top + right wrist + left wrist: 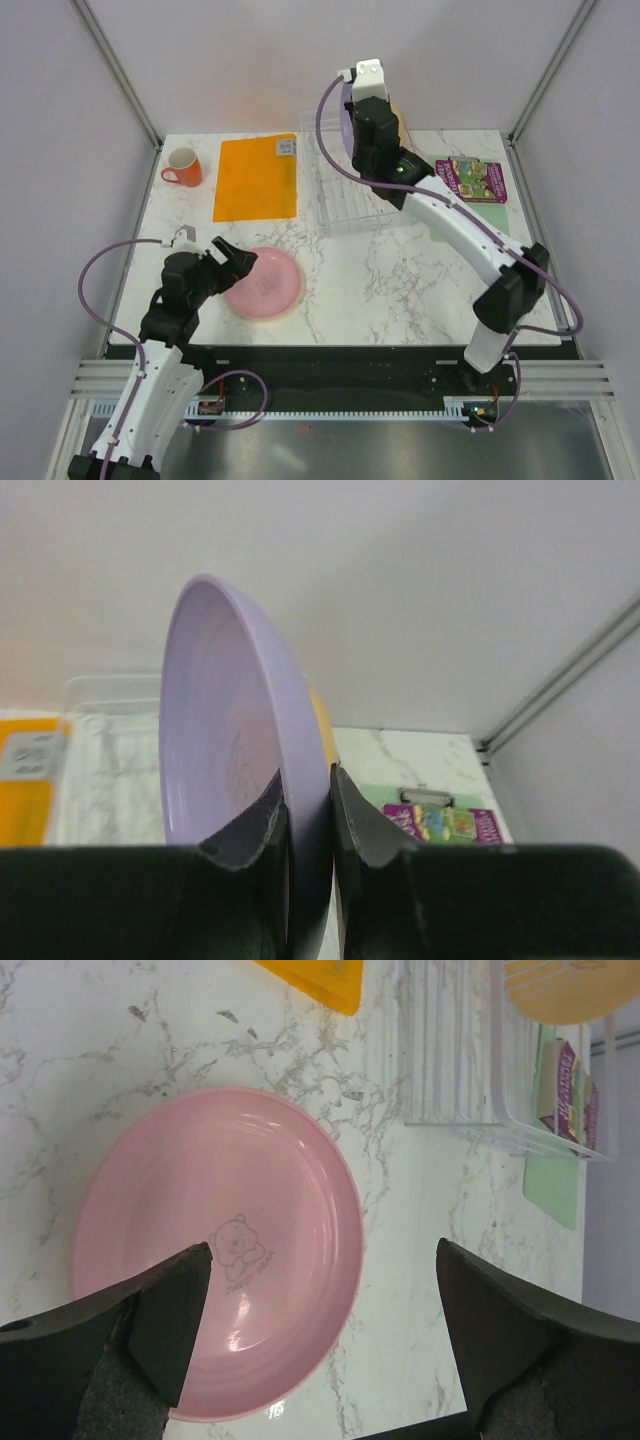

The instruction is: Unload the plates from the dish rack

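My right gripper (305, 775) is shut on the rim of the purple plate (220, 710), holding it on edge above the dish rack (355, 195). In the top view that gripper (362, 128) is high at the back, with the plate's edge (346, 125) showing beside it. A yellow-orange plate (401, 122) stands just behind, a sliver (320, 725) in the right wrist view. The pink plate (265, 282) lies flat on the table at the front left. My left gripper (322, 1260) hovers open over that pink plate's (215, 1250) back left edge, with nothing between its fingers.
An orange mat (257, 177) lies left of the rack, and an orange mug (182, 167) stands at the back left. A picture book on a green clipboard (470, 180) lies to the right of the rack. Walls close in the table's sides and back.
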`<act>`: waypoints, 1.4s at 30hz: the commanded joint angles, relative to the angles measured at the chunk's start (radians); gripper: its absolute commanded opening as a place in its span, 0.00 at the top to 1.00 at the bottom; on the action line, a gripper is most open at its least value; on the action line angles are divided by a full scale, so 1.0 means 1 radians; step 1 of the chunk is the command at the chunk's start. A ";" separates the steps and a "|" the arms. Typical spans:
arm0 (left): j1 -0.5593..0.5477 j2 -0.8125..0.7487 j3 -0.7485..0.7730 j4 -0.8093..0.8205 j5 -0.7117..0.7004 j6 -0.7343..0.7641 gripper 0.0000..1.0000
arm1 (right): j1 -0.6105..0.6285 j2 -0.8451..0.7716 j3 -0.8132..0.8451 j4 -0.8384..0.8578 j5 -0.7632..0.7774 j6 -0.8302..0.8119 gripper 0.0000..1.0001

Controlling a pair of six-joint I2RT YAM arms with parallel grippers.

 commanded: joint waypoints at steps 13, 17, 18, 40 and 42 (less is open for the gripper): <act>0.002 -0.048 -0.012 0.258 0.286 0.003 0.00 | 0.018 -0.517 -0.603 -0.221 -0.760 0.686 1.00; 0.002 -0.007 -0.041 0.317 0.329 -0.014 0.00 | 0.024 -0.551 -0.689 -0.148 -0.852 0.762 1.00; 0.002 0.004 -0.047 0.324 0.329 -0.023 0.00 | 0.026 -0.555 -0.704 -0.137 -0.878 0.775 1.00; 0.000 0.086 -0.174 0.691 0.457 -0.127 0.37 | 0.073 -0.577 -0.957 0.229 -1.134 1.059 1.00; 0.000 0.073 -0.185 0.702 0.464 -0.126 0.67 | 0.073 -0.572 -0.965 0.245 -1.154 1.067 1.00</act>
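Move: The purple plate, gripped by its near rim in the right hand, has its middle about 33 cm ahead of the left gripper, 35 cm to its right and 20 cm above it. From the right hand, the open left gripper waits some 26 cm back, 34 cm left and 25 cm down. The pink plate lies 3 cm back, 4 cm right and 12 cm below the left gripper; the cream plate still in the rack is 20 cm ahead, 7 cm right and 24 cm below the right hand. Keep the right grip on the purple plate and draw it back about 22 cm, down and to the left, away from the rack, turning the fingers round leftward so the free rim faces the left gripper. Meanwhile bring the left gripper some 7 cm right and a little up, turning it clockwise and lifting its fingertips, then start closing its fingers around that rim. ##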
